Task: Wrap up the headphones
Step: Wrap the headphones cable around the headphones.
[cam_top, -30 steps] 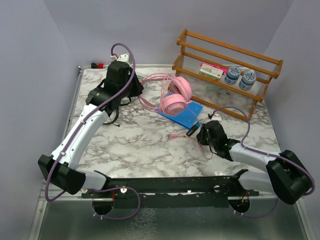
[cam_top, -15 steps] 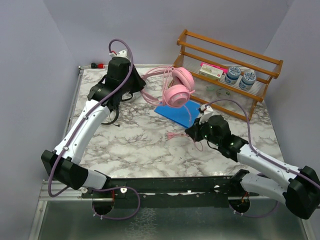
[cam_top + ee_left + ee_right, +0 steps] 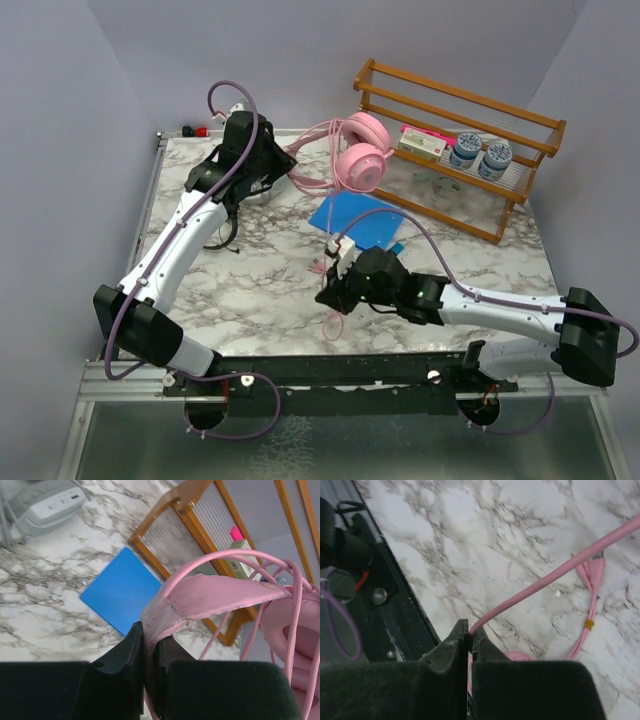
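The pink headphones [image 3: 360, 150] hang in the air by the wooden rack's left end, held by their headband [image 3: 220, 590]. My left gripper [image 3: 283, 165] [image 3: 148, 630] is shut on that headband's end. Loops of pink cable [image 3: 305, 180] trail from the earcups. My right gripper [image 3: 332, 288] [image 3: 470, 630] is shut on the pink cable [image 3: 560, 570] low over the marble, near the front middle. The cable's split end [image 3: 592, 570] lies on the table beside it. A grey-white pair [image 3: 47, 505] lies on the table below the left arm. Only a thin black cable [image 3: 226, 238] shows of a black pair.
A blue pad [image 3: 355, 218] lies flat mid-table. A wooden rack [image 3: 450, 110] stands at the back right holding two jars [image 3: 480, 155] and a small box. The black frame rail [image 3: 395, 625] runs along the near table edge, right beside my right gripper.
The left gripper kept the pink headphones held up and moved them slightly back toward the rack. The right gripper shut on the pink cable and swung left toward the front middle.
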Controlling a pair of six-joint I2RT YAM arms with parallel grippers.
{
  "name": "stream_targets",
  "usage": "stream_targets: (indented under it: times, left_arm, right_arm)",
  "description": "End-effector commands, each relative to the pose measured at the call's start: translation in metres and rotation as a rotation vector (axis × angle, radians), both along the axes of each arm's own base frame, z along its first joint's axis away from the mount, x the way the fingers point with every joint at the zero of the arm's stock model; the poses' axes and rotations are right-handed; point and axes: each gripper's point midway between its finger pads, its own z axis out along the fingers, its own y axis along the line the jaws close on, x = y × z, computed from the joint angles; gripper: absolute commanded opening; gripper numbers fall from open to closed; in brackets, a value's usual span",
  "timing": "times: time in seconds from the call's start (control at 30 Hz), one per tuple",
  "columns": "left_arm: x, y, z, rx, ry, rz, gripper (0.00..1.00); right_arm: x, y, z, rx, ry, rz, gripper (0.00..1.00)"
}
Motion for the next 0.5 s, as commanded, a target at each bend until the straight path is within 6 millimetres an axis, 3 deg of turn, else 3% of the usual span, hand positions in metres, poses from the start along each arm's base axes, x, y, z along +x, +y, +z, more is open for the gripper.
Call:
stream_targets:
  times: [0.0, 0.17, 0.47]
  left_arm:
    - [0.034, 0.043, 0.036, -0.004, -0.141, 0.295, 0.00]
    - [0.049, 0.084, 0.036, 0.189, -0.192, 0.468, 0.00]
    - [0.036, 0.124, 0.014, 0.504, -0.197, 0.526, 0.00]
  right_arm:
    - [-0.019, 0.019, 0.049, 0.106, -0.046, 0.120, 0.01]
    - [-0.018, 0.011, 0.097, 0.149, -0.102, 0.110, 0.01]
    - [0.045, -0.018, 0.164, -0.004, -0.357, -0.144, 0.01]
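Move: The pink headphones, already held by the left hand, have their cups about 10 cm right of that hand, 2 cm ahead and level. From the right hand, already pinching their cable, they are about 25 cm ahead, 4 cm right and 17 cm up. The cable's plug lies some 13 cm ahead of the right hand, 2 cm left and 12 cm down; the blue box, 25 cm ahead, 6 cm right and 12 cm down. Right hand lifts the pinched cable about 16 cm towards headphone height; left swings the headphones 9 cm left, rolling. ##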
